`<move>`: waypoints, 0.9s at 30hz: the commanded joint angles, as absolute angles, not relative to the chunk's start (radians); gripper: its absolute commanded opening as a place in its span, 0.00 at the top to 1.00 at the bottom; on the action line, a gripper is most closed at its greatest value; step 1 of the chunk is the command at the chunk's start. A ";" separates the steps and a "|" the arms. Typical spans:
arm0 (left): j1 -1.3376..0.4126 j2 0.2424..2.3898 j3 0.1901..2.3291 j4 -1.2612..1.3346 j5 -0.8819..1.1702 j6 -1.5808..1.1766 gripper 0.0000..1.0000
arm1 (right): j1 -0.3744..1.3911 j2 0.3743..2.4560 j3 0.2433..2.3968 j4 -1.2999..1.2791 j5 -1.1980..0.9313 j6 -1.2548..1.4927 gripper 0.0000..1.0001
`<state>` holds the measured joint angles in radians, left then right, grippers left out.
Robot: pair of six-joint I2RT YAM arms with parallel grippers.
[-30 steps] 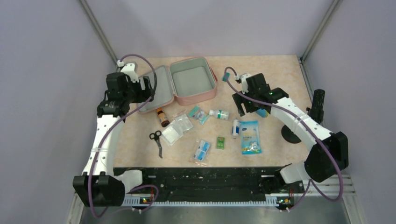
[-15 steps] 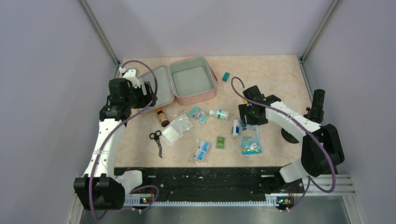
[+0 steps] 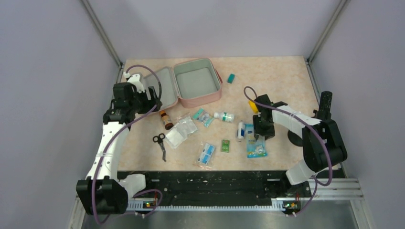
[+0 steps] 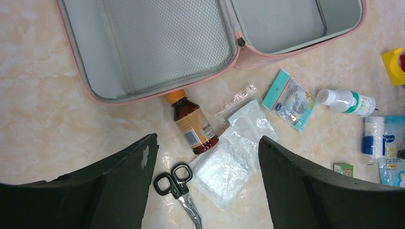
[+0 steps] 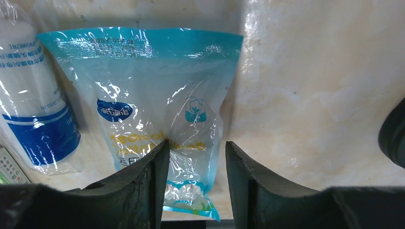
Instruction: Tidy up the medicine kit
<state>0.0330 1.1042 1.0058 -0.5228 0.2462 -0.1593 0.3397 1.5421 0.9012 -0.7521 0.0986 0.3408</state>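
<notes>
The pink medicine kit (image 3: 203,98) lies open at the back left, grey-green lining up; the left wrist view shows its mesh lid (image 4: 157,43), with nothing in it that I can see. My left gripper (image 3: 150,97) is open and empty, high above a brown bottle (image 4: 192,121), black scissors (image 4: 179,188) and a clear gauze pack (image 4: 234,152). My right gripper (image 3: 261,130) is closing and low over a blue cotton bag (image 5: 157,109). Its left finger is over the bag, its right finger over bare table beside the bag's right edge.
A wrapped white roll (image 5: 33,119) lies left of the blue bag. A white bottle (image 3: 224,116), teal packets (image 3: 203,117), a blue-white sachet (image 3: 207,153), a small green box (image 3: 225,145), a teal block (image 3: 231,78) and a yellow piece (image 3: 253,106) lie on the table. A black stand (image 3: 325,109) is at the right.
My right arm has swung from the back toward the near side and dropped low onto the blue bag. My left arm has barely moved.
</notes>
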 commanded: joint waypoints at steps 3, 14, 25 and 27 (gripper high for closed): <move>0.044 1.098 1.014 -0.464 0.261 -0.163 0.19 | 0.335 1.583 0.889 -0.688 0.037 0.321 0.63; 0.042 1.129 1.033 -0.435 0.413 -0.210 0.17 | 0.296 1.411 1.030 -0.765 -0.018 0.286 1.00; -0.063 1.252 1.159 -0.401 0.515 -0.191 0.19 | 0.296 1.395 1.255 -0.704 -0.143 0.256 1.00; -0.073 1.272 1.178 -0.401 0.482 -0.193 0.19 | 0.305 1.432 1.326 -0.666 -0.179 0.256 1.00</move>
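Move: The cotton pack lies flat almost under the right hand, its middle about 3 cm to the left, 1 cm back and 1 cm below, so the fingers straddle its right edge. The bandage roll is some 9 cm left and 3 cm ahead of this hand, the yellow block 14 cm ahead and 4 cm left, the green box 16 cm left and 3 cm back. From the left hand the pack lies about 40 cm right, 10 cm back and 20 cm below. The cotton pack is pinched by its right edge, about halfway along, as the half-open right fingers shut on it; the right hand then lifts it some 13 cm, carrying it forward about 8 cm and a little left towards the yellow block while the fingers tip up outward. Meanwhile the empty left hand, still wide open, swings about 7 cm right over the case lid, turning clockwise. ##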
